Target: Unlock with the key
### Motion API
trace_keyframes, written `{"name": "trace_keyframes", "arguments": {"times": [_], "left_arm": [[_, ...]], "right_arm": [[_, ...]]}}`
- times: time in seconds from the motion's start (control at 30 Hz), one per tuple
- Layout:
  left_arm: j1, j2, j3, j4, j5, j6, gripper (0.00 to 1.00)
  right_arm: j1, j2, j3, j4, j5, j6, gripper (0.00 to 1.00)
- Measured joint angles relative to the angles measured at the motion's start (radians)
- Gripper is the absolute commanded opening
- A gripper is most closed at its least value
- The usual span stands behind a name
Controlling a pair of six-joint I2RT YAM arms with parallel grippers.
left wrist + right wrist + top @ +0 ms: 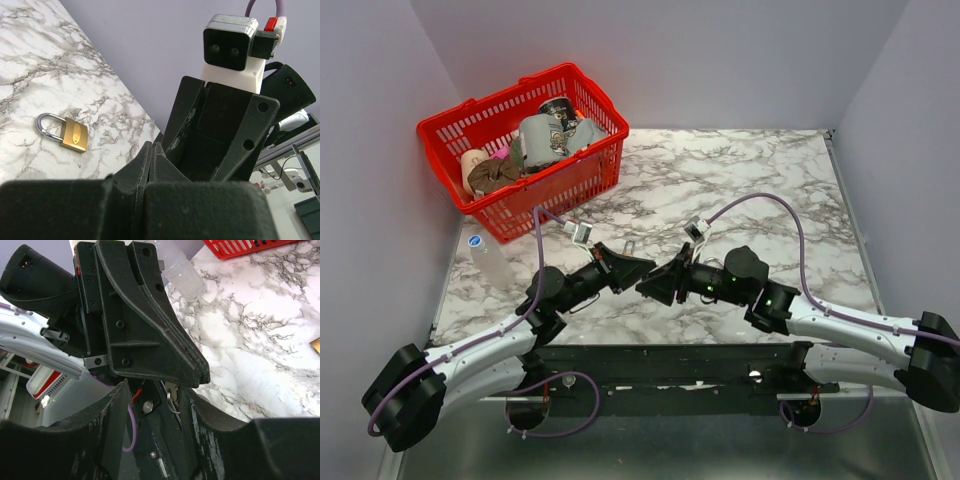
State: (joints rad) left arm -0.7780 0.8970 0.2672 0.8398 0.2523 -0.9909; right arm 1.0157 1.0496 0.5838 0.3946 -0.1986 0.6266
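My left gripper point(646, 268) is shut, and in its own wrist view the tips point(152, 146) are pressed together. In the right wrist view a small silver key piece point(172, 389) with a thin wire ring hangs just under the left gripper's closed tips, seemingly pinched there. Its black head is hidden. My right gripper point(642, 286) is open, its two fingers point(159, 394) standing either side of the key and not closed on it. A brass padlock point(69, 133) with a silver shackle lies flat on the marble point(770, 190) just beyond the grippers point(627, 246).
A red basket point(582, 178) with a grey tin and soft items stands at the back left. A clear plastic bottle point(485, 255) stands upright beside it near the left edge and also shows in the right wrist view point(182, 272). A brass corner point(316, 346) shows at the right edge.
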Motion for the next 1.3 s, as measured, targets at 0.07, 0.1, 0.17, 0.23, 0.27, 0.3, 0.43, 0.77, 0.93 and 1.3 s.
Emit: {"name": "trace_keyframes", "arguments": {"times": [0.07,0.1,0.17,0.23,0.27,0.3,0.43,0.77,0.93,1.3], "left_arm": [[0.000,-0.003,0.000,-0.004,-0.003,0.000,0.00],[0.000,-0.005,0.000,-0.006,-0.005,0.000,0.00],[0.000,-0.010,0.000,-0.010,-0.008,0.000,0.00],[0.000,-0.015,0.000,-0.012,-0.011,0.000,0.00],[0.000,-0.017,0.000,-0.012,-0.011,0.000,0.00],[0.000,-0.019,0.000,-0.013,-0.013,0.000,0.00],[0.000,-0.024,0.000,-0.013,-0.014,0.000,0.00],[0.000,-0.033,-0.008,0.009,-0.010,0.000,0.01],[0.000,-0.048,-0.003,-0.014,0.000,0.017,0.71],[0.037,-0.140,0.206,-0.517,-0.024,0.222,0.99]], "right_arm": [[0.000,0.003,0.002,-0.001,0.005,-0.005,0.48],[0.000,0.005,0.003,-0.003,0.008,-0.006,0.47],[0.001,0.005,0.004,-0.007,0.011,-0.009,0.43],[0.002,0.005,0.004,-0.009,0.015,-0.014,0.39],[0.002,0.005,0.004,-0.011,0.018,-0.016,0.38],[0.003,0.005,0.004,-0.014,0.020,-0.018,0.36],[0.004,0.006,0.004,-0.024,0.026,-0.021,0.20],[0.004,0.004,0.003,-0.030,0.044,-0.009,0.01],[-0.003,-0.010,0.002,-0.048,0.044,-0.023,0.01],[-0.223,-0.098,-0.050,-0.105,-0.064,-0.061,0.01]]}}
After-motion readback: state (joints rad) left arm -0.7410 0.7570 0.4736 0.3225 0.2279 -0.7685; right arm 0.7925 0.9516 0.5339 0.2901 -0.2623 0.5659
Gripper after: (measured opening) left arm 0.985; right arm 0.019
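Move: The key is already in the left hand's shut fingertips, about 1 cm below and just beyond the hand point. It also sits between the right hand's half-open fingers, no more than about 2 cm from that hand's point, slightly ahead and to its left. From the right hand the big padlock lies some 12 cm ahead and 15 cm to the right, and the small padlock about 20 cm ahead and 6 cm to the left, both roughly 20 cm below. The right hand, nearly still and sinking barely 1 cm, shuts its half-open fingers and pinches the key that the left fingertips hold; only then does the left hand spring wide open and let go, easing about 2 cm to its left and forward while it rolls some 15 degrees, left side up. Once freed, the right hand keeps its pinch and draws away from the left fingers, about 5 cm to the right and 5 cm forward with a slight dip, turning clockwise a little. ##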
